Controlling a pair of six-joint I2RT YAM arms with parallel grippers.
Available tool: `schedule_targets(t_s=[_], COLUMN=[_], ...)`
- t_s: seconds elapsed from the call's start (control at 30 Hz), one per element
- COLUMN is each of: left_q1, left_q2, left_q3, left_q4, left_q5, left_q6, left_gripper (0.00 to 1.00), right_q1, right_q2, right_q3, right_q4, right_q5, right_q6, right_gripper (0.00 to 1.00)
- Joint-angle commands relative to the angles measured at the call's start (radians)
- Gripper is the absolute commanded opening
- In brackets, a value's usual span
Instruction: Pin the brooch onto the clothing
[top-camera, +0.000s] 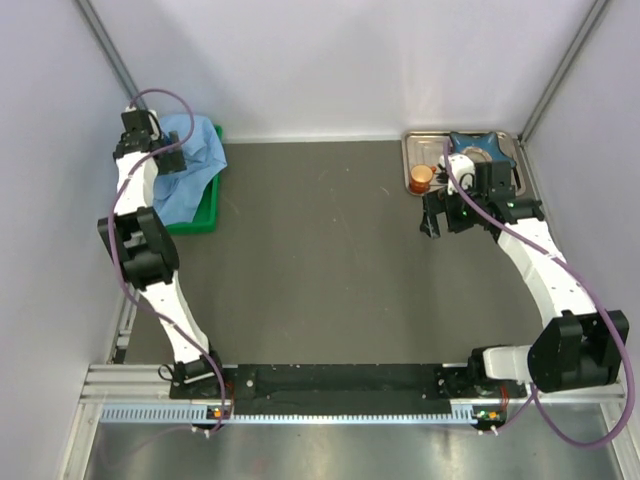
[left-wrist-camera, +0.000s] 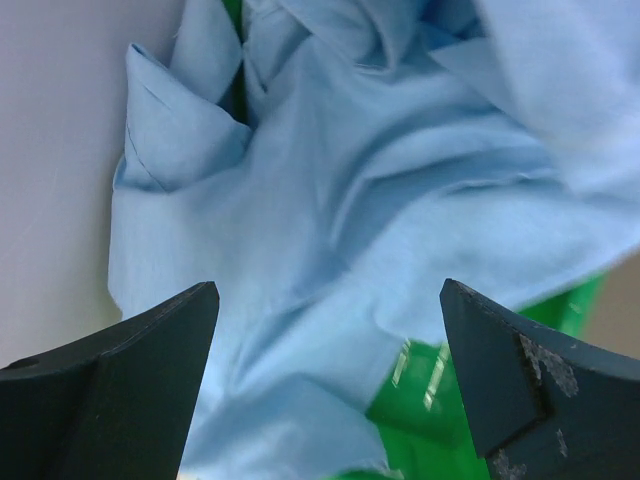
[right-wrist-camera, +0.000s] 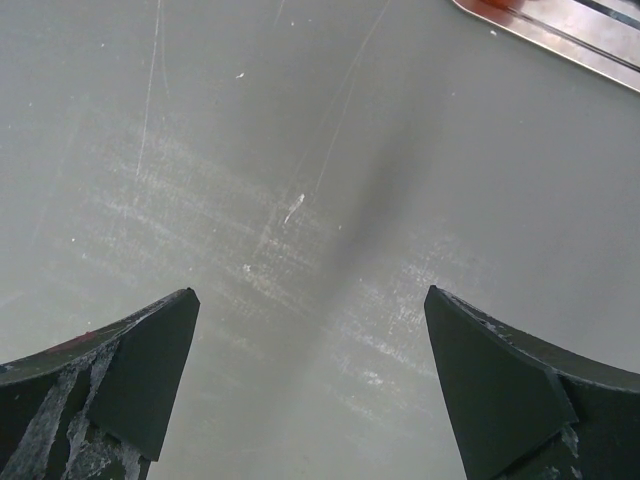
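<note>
The clothing (top-camera: 192, 160) is a crumpled light blue shirt lying in a green bin (top-camera: 200, 215) at the far left; it fills the left wrist view (left-wrist-camera: 340, 190). My left gripper (top-camera: 168, 160) hangs open just above the shirt, with the cloth between its tips (left-wrist-camera: 330, 300) but not gripped. My right gripper (top-camera: 438, 218) is open and empty over bare table (right-wrist-camera: 310, 300), just in front of the metal tray (top-camera: 412, 148). The brooch is not visible in any view.
The metal tray at the far right holds an orange cup (top-camera: 421, 178) and a blue star-shaped dish (top-camera: 472, 150); the tray's edge shows in the right wrist view (right-wrist-camera: 560, 40). White walls close the left, right and back sides.
</note>
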Motion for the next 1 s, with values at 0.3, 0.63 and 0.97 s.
schedule_targets(t_s=[0.3,0.63,0.97], left_q1=[0.022,0.029,-0.032], left_q2=[0.328,0.267,-0.103], left_q3=[0.192,0.253,0.296], left_q4=[0.048,-0.043,0.022], left_q5=[0.055,0.169,0.465], left_q6=[0.06,0.088,0.07], left_gripper=[0.98,0.0,0.0], right_q1=[0.009,0.011,0.011], right_q2=[0.033,0.024,0.033], right_q3=[0.04,0.045,0.072], right_q4=[-0.02,-0.02,-0.022], right_q5=[-0.016,-0.005,-0.023], right_q6=[-0.017,-0.024,-0.018], right_gripper=[0.99,0.99,0.99])
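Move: The clothing lies bunched under the left gripper, its middle about 12 cm below the hand, some 3 cm ahead and 1 cm to the left. The green tray beneath the cloth is centred roughly 1 cm ahead of that hand, neither left nor right of it, and 13 cm down. For the idle right hand the clothing is far off to the left, about 58 cm, and 20 cm ahead, some 13 cm lower. The left fingers pinch a fold of the clothing: wide open, they dive about 12 cm onto the cloth, easing some 4 cm forward and slightly left as they tip a little further down, then shut fully. Keeping the pinch, the hand rises fast to its starting height, drifting right and swinging about 15 degrees clockwise. ##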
